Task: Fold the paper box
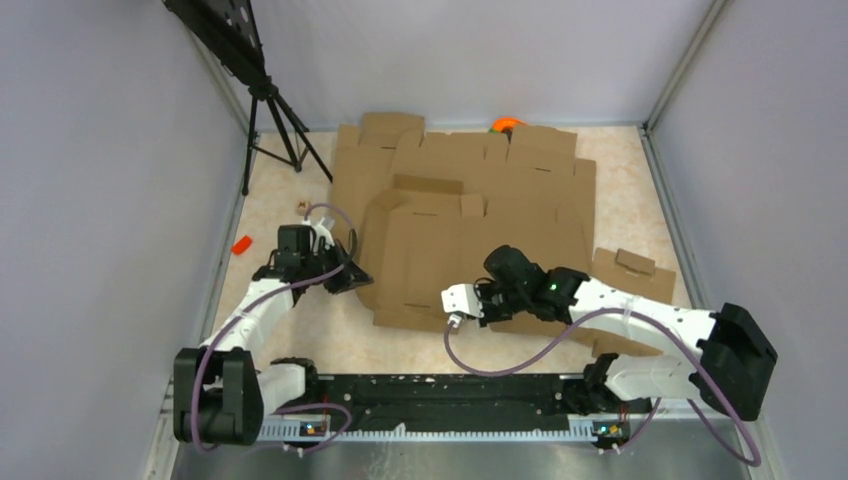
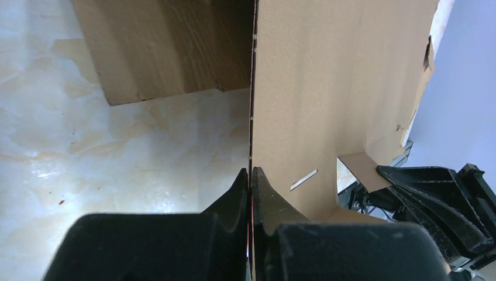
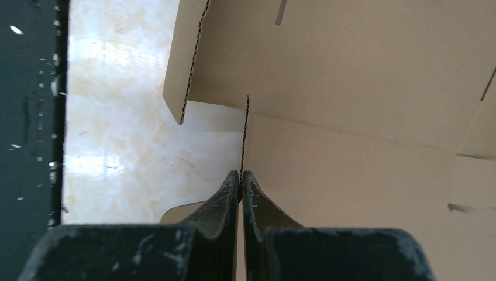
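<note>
The paper box (image 1: 430, 250) is a brown creased cardboard piece lying on top of a stack in the middle of the floor. My left gripper (image 1: 352, 278) is at its left edge. In the left wrist view the left gripper (image 2: 250, 171) is shut on a thin edge-on wall of the paper box (image 2: 333, 88). My right gripper (image 1: 474, 306) is at the near edge. In the right wrist view the right gripper (image 3: 240, 174) pinches an edge-on flap of the paper box (image 3: 362, 146), whose corrugated edge runs straight up from the tips.
Wider cardboard blanks (image 1: 540, 160) lie under the box toward the back, and another piece (image 1: 630, 270) lies by the right arm. A black tripod (image 1: 270, 110) stands at back left. A small orange-red object (image 1: 241, 243) lies near the left wall. The base rail (image 1: 440, 390) runs along the near edge.
</note>
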`<state>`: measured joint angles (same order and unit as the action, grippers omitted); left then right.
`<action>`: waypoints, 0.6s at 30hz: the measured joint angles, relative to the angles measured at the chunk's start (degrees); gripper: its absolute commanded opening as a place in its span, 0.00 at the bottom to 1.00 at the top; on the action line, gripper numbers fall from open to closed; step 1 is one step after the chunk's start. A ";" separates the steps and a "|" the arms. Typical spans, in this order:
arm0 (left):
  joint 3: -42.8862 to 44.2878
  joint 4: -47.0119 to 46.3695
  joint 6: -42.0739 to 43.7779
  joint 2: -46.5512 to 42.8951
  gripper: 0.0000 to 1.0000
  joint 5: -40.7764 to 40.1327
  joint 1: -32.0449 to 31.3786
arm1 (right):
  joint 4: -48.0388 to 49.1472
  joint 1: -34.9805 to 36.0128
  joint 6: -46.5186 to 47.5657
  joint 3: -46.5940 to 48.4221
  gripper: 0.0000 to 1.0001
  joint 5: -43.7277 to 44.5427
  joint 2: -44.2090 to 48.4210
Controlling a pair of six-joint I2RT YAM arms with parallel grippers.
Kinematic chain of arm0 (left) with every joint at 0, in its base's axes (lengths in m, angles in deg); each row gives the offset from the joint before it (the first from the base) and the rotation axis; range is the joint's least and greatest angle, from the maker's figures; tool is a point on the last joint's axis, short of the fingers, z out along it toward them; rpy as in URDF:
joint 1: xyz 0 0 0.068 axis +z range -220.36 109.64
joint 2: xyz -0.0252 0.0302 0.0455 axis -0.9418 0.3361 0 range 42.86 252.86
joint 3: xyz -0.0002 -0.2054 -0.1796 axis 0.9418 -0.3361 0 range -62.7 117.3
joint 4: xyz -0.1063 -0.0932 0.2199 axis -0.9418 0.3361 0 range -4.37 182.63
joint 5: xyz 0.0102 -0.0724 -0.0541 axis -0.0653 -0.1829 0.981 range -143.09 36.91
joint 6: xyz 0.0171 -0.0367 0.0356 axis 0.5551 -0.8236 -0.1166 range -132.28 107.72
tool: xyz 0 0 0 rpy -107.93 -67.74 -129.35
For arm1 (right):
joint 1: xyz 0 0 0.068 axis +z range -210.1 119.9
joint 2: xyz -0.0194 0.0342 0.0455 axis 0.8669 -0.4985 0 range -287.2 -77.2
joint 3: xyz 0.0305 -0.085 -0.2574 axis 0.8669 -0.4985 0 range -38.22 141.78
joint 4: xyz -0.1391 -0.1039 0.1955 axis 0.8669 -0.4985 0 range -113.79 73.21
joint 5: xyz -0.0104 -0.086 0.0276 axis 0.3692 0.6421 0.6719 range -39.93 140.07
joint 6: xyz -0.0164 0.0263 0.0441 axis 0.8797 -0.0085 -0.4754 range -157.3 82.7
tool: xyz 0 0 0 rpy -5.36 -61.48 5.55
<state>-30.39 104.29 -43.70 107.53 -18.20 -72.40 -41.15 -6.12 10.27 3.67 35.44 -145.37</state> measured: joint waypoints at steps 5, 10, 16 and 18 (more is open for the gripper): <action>-0.24 -0.83 -0.44 0.00 0.06 0.22 -3.15 | -3.21 0.57 -5.68 0.55 0.49 -0.20 0.50; -0.94 -1.53 -1.49 0.52 0.35 -0.44 -5.92 | -1.46 0.66 -11.61 0.48 0.67 0.35 1.33; -0.96 -1.40 -2.56 0.28 0.57 -1.55 -6.21 | 7.80 0.66 -20.13 -3.19 0.71 -2.67 7.91; -0.96 -0.87 -2.73 -0.57 0.58 -1.66 -6.25 | 11.54 0.66 -23.47 -4.94 0.71 -4.07 10.60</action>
<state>-31.35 103.41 -46.43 106.96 -19.86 -78.66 -29.61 -5.47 -13.20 -1.27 31.37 -134.76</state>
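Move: My left hand is already shut on the sheet's left edge, which bends up off the table. The near flap's middle lies about 9 cm back and 9 cm to the right of that hand, some 3 cm lower. My right hand still pinches the small tab beside the near flap, whose middle is about 13 cm to its left, 1 cm back and 3 cm lower; from this hand the left edge is roughly 22 cm left and 8 cm ahead. I let go with both hands. My right hand opens around the small tab while easing about 1 cm back, then rises clear of the sheet by nearly 5 cm, drifting left and a little farther back, its left side rolling up about 20 degrees. Meanwhile my left hand slides the left edge some 2.5 cm to the right and a bit back, then opens about halfway and stays there with the edge between its fingers. ##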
